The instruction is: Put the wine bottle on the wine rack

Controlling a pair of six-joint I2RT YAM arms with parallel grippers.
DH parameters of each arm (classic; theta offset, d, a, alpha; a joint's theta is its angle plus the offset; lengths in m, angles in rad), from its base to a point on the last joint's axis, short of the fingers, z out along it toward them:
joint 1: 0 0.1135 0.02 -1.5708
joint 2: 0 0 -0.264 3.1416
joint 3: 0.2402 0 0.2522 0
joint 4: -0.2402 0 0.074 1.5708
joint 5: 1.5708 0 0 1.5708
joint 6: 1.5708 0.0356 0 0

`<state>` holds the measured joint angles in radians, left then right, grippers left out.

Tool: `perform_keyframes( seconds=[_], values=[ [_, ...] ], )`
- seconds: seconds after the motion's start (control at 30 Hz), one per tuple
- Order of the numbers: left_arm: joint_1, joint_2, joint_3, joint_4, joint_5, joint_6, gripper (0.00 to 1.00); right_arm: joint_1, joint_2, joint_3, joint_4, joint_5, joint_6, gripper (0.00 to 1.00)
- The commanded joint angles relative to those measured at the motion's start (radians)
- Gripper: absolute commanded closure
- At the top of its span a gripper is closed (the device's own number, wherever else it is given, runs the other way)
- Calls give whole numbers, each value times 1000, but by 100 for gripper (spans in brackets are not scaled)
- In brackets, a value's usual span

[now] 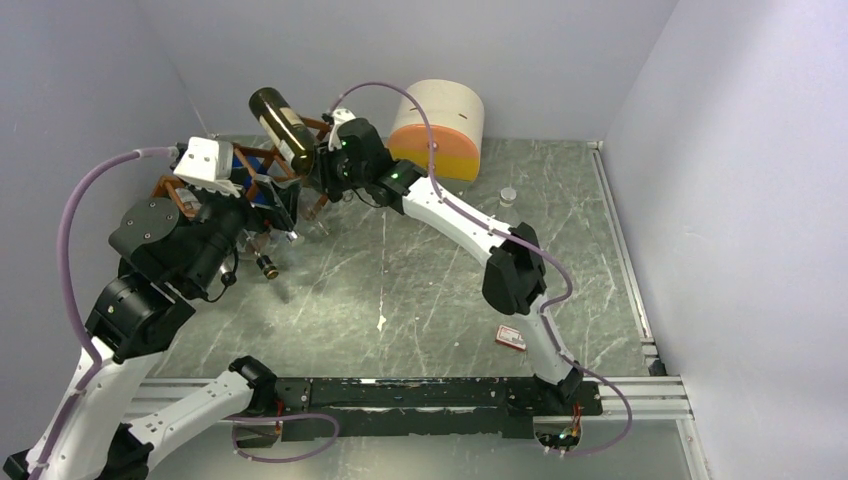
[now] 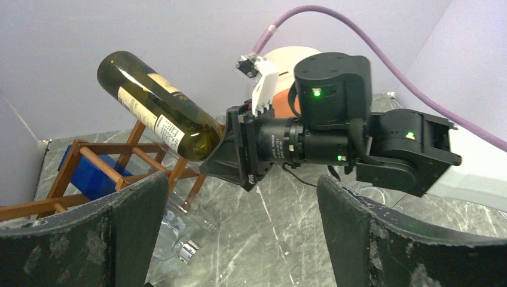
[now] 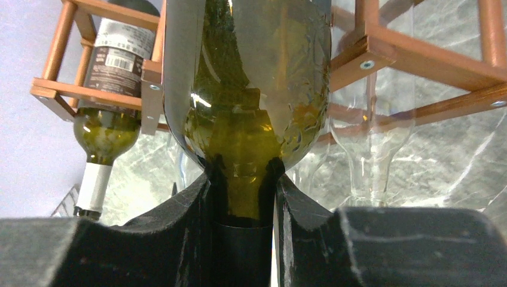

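Note:
The wine bottle is dark green with a cream label. It hangs tilted in the air, base up and to the left, above the top of the wine rack. My right gripper is shut on its neck. In the right wrist view the bottle's shoulder fills the middle, with both fingers clamped round the neck and the rack's sticks close behind. My left gripper stands wide open and empty in front of the rack.
Another green bottle lies in a left cell of the rack, and clear glass bottles lie in lower cells. A round cream-and-orange object stands at the back. A small white cap and a red item lie on the table.

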<state>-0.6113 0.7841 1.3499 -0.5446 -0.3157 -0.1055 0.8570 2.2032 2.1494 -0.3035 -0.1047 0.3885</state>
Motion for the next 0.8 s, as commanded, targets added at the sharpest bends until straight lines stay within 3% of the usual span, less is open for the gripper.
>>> perform_keyframes(
  seconds=[0.0, 0.07, 0.27, 0.4, 0.77],
  values=[
    [4, -2, 2, -17, -37, -10, 3, 13, 6, 99, 80, -31, -2, 100],
    [4, 3, 6, -25, -38, -13, 3, 14, 12, 88, 94, -30, 12, 98],
    [5, 2, 1, -32, -19, -14, 3, 21, 45, 75, 101, -24, 56, 81],
    [4, -1, -9, -34, -18, -19, 3, 21, 54, 65, 90, -15, 56, 63],
    [3, 29, 33, -14, -13, 20, 3, 22, 9, 6, 96, 46, 34, 35]
  ],
)
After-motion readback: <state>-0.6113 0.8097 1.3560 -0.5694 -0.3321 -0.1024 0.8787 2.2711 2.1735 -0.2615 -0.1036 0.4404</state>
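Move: The bottle hangs by its neck in the right gripper. The notch it is bound for, on top of the wine rack, has its middle about 7 cm ahead, 6 cm to the left and 4 cm below that hand. In the cells underneath, the blue bottle lies some 15 cm to the hand's left and level with it, and a clear bottle about 2 cm left and 2 cm ahead, both roughly 14 cm down. From the left hand, the notch is about 20 cm ahead, 5 cm left and 22 cm below. Lower the right gripper about 4 cm, easing it slightly left and back and tipping it down some 5 degrees, to lay the held wine bottle into the rack's top notch. Then open the fingers off the neck and rise about 2 cm, levelling the wrist again, with the neck still between the parted pads. ##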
